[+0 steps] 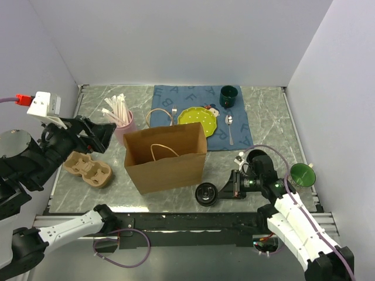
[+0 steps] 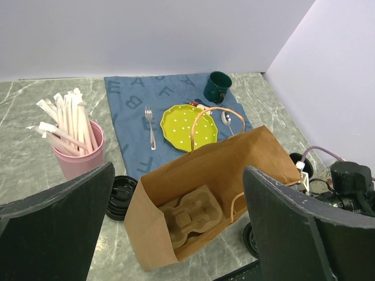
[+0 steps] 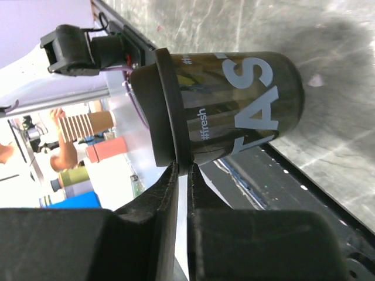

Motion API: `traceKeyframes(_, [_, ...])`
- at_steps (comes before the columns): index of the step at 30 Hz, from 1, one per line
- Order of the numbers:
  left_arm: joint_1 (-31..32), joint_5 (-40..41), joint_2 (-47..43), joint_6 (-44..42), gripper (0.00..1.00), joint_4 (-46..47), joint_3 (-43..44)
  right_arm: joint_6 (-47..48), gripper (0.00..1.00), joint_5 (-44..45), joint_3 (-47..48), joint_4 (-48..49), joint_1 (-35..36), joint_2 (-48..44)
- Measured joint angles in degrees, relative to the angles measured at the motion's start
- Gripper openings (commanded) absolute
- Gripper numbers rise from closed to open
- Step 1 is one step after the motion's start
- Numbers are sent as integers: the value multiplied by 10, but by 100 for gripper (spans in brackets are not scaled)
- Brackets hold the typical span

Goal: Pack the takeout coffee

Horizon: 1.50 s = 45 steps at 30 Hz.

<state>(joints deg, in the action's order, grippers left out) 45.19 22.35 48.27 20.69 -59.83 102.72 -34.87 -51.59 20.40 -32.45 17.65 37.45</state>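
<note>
The takeout coffee (image 1: 206, 194) is a black cup with a black lid, standing on the table in front of the brown paper bag (image 1: 166, 158). In the right wrist view the takeout coffee (image 3: 234, 111) shows white lettering. My right gripper (image 3: 183, 170) is beside the rim of its lid with closed fingertips, holding nothing. From above, the right gripper (image 1: 221, 191) reaches in from the cup's right side. My left gripper (image 2: 179, 175) hangs wide open above and left of the bag (image 2: 234, 158), holding nothing. A cardboard cup carrier (image 2: 190, 219) lies inside the bag.
Another cardboard carrier (image 1: 88, 168) lies left of the bag, under the left arm. A pink cup of straws (image 1: 120, 120) and a stack of black lids (image 2: 120, 196) sit behind it. On the blue mat (image 1: 176, 96) are a green mug (image 1: 228, 95), a yellow-green plate (image 1: 198, 120) and cutlery. A green cup (image 1: 303, 174) stands far right.
</note>
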Motion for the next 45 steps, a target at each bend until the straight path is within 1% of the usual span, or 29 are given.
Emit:
traceKeyframes(1, [0, 0, 0, 0, 97, 0, 0, 10, 26, -2, 2, -9, -9, 3])
traceKeyframes(3, [0, 0, 0, 0, 97, 1, -1, 36, 31, -5, 8, -30, -28, 12])
traceKeyframes(4, [0, 0, 0, 0, 97, 1, -1, 43, 37, -5, 11, -37, -35, 16])
traceKeyframes(6, [0, 0, 1, 0, 97, 1, -1, 57, 39, -4, 15, -49, -48, 23])
traceKeyframes(8, [0, 0, 3, 0, 97, 1, -1, 70, 45, 3, 27, -71, -55, 31])
traceKeyframes(12, [0, 10, 8, 2, 97, 3, -2, 96, 50, 29, 88, -122, -60, 46])
traceKeyframes(17, [0, 42, 17, 28, 96, -1, -6, 116, 56, 110, 213, -183, -61, 64])
traceKeyframes(18, [0, 48, 25, 38, 97, -9, -5, 116, 60, 130, 235, -195, -61, 68])
traceKeyframes(19, [0, 53, 34, 46, 97, -17, -3, 115, 70, 144, 251, -203, -61, 72])
traceKeyframes(20, [0, 57, 44, 54, 97, -24, -3, 113, 75, 161, 269, -216, -61, 80])
traceKeyframes(22, [0, 60, 68, 69, 97, -39, -5, 109, 77, 186, 296, -232, -58, 89])
traceKeyframes(24, [0, 60, 85, 85, 97, -47, -18, 107, 78, 217, 308, -241, -46, 96])
traceKeyframes(26, [0, 59, 90, 101, 97, -49, -45, 102, 79, 256, 312, -252, -19, 99])
traceKeyframes(31, [0, 58, 63, 134, 98, -52, -107, 87, 79, 339, 332, -270, 99, 120])
traceKeyframes(35, [0, 63, 46, 163, 97, -72, -112, 57, 82, 391, 333, -266, 171, 130])
traceKeyframes(36, [0, 66, 46, 172, 97, -86, -111, 48, 84, 402, 333, -266, 184, 130])
traceKeyframes(40, [0, 76, 71, 208, 97, -131, -111, -4, 87, 457, 333, -261, 255, 144])
traceKeyframes(45, [0, 76, 78, 234, 99, -146, -119, -56, 88, 519, 342, -260, 333, 207])
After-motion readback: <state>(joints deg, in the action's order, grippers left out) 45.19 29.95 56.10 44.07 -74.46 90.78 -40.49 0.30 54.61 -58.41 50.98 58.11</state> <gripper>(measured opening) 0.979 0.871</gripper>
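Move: The right fingers are still on the lid rim of the coffee cup, whose middle lies about 4 cm to their left, level fore and aft, and some 5 cm below. The paper bag stands about 12 cm ahead and 19 cm left of that hand; a second cup about 13 cm ahead and 13 cm right. From the high left hand, the coffee cup is roughly 29 cm right, 7 cm back and 43 cm down. Right hand opens off the lid, rises forward-right about 8 cm, loops back tipping down; left sinks some 14 cm. ##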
